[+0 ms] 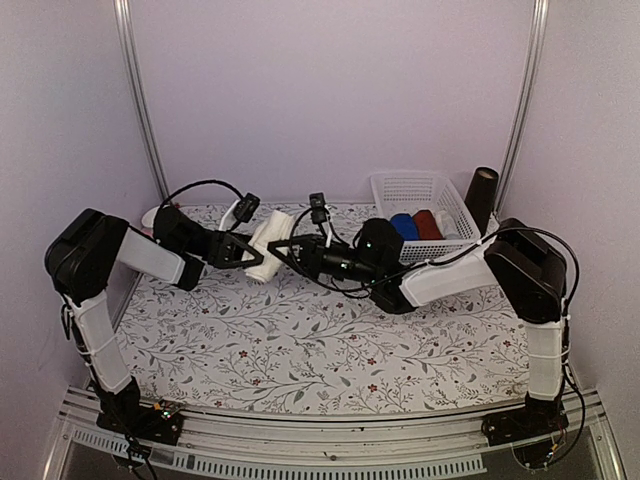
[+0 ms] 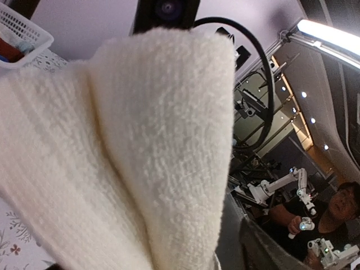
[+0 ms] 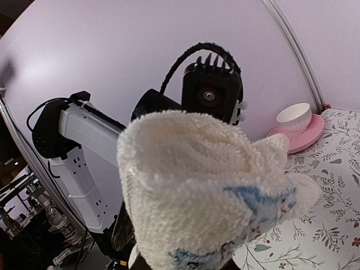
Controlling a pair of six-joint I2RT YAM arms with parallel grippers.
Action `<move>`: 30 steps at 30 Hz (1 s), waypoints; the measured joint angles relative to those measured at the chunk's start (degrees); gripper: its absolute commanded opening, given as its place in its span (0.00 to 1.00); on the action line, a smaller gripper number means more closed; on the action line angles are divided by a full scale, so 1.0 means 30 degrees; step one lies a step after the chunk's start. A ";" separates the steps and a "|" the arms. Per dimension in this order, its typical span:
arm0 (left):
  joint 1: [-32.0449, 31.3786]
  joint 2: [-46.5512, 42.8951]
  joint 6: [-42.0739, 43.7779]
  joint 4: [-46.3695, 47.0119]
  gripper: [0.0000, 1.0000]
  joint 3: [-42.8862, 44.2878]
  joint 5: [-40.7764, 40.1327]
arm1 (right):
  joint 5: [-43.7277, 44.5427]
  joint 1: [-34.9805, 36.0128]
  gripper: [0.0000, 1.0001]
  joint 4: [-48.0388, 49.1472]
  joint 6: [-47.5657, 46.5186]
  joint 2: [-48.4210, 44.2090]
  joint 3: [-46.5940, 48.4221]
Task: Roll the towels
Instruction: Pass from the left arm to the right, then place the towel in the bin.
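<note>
The cream towel (image 1: 270,243), a thick roll, hangs above the back of the table between my two grippers. My left gripper (image 1: 248,250) reaches its left end, with fingers on either side of the roll. My right gripper (image 1: 297,252) meets its right end. In the left wrist view the cream towel (image 2: 140,140) fills the picture and hides the jaws. The right wrist view shows the roll's end (image 3: 191,185) with small blue marks, pressed right up at the hidden jaws. A blue roll (image 1: 405,225), the blue towel, lies in the white basket (image 1: 452,205).
The basket stands at the back right and also holds a dark red roll (image 1: 428,224). A dark cylinder (image 1: 482,198) stands beside it. At the back left is a cup on a pink saucer (image 3: 296,122). The table has a floral cover (image 1: 320,340).
</note>
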 measured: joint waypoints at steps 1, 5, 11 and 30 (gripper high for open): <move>-0.0015 0.0080 -0.0007 -0.0022 0.97 0.0015 0.0197 | 0.0226 -0.0007 0.03 -0.0852 -0.0204 -0.0233 0.0153; -0.0022 0.0692 -0.0692 -0.0051 0.97 0.0153 0.0590 | 0.1311 -0.0255 0.02 -0.5938 -0.1632 -0.1574 0.1654; -0.0022 0.1297 -0.1807 -0.0029 0.97 0.1239 0.0634 | 0.2273 -0.1741 0.03 -1.3435 -0.4189 -0.3577 0.4306; -0.1683 0.1479 -0.4044 -0.0073 0.97 0.4350 0.0634 | 0.3781 -1.0666 0.12 -3.0505 -1.2393 -0.5945 1.0484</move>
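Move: About 28 cm ahead of the right hand and 35 cm to its right stands the white basket, its middle some 19 cm lower. In it the blue roll lies 24 cm ahead and 27 cm right, the red roll 25 cm ahead and 34 cm right; the dark cylinder stands beyond, 28 cm ahead and 51 cm right. For the left hand, the white towel roll is right at its fingertips, about 3 cm to the right and 2 cm ahead. Keeping its pinch on the white towel roll, the right hand pulls it out of the left's already loosening fingers and swings it some 27 cm right and 19 cm forward, rising about 7 cm, to the basket, turning nearly 60 degrees from pointing left to forward-left and down. The left opens wide, dips while drifting forward and right, then draws back and rises. ##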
